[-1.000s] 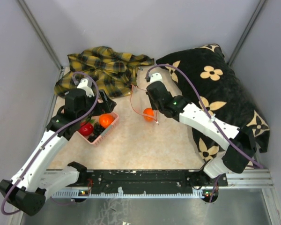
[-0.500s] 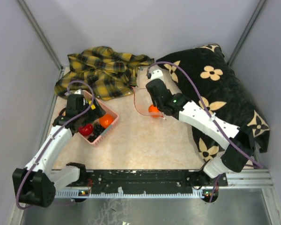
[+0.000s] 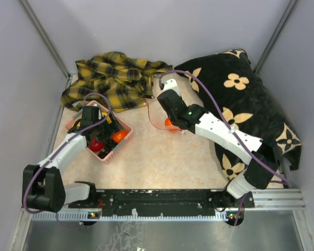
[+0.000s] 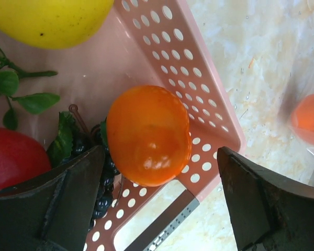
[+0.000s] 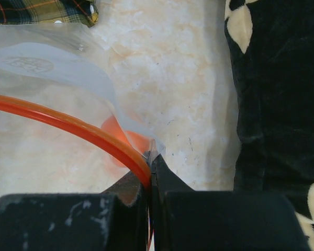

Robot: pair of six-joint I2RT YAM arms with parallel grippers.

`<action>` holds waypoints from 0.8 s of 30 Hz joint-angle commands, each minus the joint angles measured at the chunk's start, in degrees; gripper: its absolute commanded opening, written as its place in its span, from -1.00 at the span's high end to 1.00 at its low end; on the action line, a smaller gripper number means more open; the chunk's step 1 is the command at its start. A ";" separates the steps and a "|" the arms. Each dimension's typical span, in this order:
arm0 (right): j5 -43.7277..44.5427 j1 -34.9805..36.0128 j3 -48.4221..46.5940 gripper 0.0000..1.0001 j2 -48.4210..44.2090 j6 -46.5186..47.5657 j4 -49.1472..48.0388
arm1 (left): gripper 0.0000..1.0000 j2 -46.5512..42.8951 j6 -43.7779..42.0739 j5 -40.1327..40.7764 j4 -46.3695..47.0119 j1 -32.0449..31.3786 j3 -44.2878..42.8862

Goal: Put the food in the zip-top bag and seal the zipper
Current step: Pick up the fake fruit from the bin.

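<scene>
The food lies in a pink basket (image 3: 76, 121): an orange ball (image 4: 148, 135), a red apple (image 4: 13, 157), a yellow lemon (image 4: 47, 21), a green leafy piece (image 4: 10, 86) and dark grapes (image 4: 102, 183). My left gripper (image 4: 161, 167) hangs open over the basket (image 4: 162, 31), one finger on each side of the orange ball (image 3: 119, 136). The clear zip-top bag (image 3: 157, 111) sags at the table's middle with another orange ball (image 3: 169, 124) inside. My right gripper (image 5: 152, 157) is shut on the bag's mouth at the red zipper (image 5: 68, 125). No slider shows.
A yellow plaid cloth (image 3: 118, 76) lies bunched at the back left, just behind the basket. A black flowered pillow (image 3: 240, 99) fills the right side, close beside my right arm. Grey walls close in the left, back and right.
My left gripper has come down and slightly back over the basket, onto the orange ball. My right gripper has shifted slightly left, still holding the bag.
</scene>
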State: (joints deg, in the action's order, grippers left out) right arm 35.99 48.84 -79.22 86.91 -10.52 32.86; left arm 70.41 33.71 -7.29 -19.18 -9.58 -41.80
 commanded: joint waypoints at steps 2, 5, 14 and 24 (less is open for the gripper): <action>0.90 0.76 -3.46 1.00 0.25 0.16 -0.79 | -0.85 2.27 0.82 1.17 4.24 0.30 -0.37; 0.84 0.97 -3.50 1.00 0.51 0.15 -0.54 | -0.80 4.13 1.00 0.21 5.33 0.31 -0.56; -0.24 1.08 -2.85 1.00 0.74 -0.35 -0.60 | -0.62 8.42 1.85 -1.66 6.96 0.27 -0.07; -0.99 1.13 -2.88 1.00 0.95 -0.12 -0.87 | -0.15 4.07 1.12 1.79 5.15 0.29 -0.60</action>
State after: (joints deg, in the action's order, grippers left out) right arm 34.83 49.15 -79.59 87.85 -10.66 33.54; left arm 77.84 35.09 -7.18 -13.98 -9.52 -41.82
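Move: The left hand is low over the bin, open fingers around the near side of an orange fruit: its middle is about 2 cm ahead, 1 cm to the right and 3 cm down. The red fruit lies some 9 cm left and 2 cm back of the hand, the black grapes roughly 4 cm left and 3 cm back, the yellow fruit about 8 cm ahead and 7 cm left. From the right hand that orange fruit is about 28 cm left, 3 cm back and 12 cm lower. Both left finger pads come onto the sides of the orange fruit and begin to pinch it, closing by about a quarter of their range. To get there the hand sinks some 3 cm into the bin while easing 1.5 cm forward, then steadies as the fingers narrow. The right hand stays put, still shut on the bag's rim and keeping it up off the table. ##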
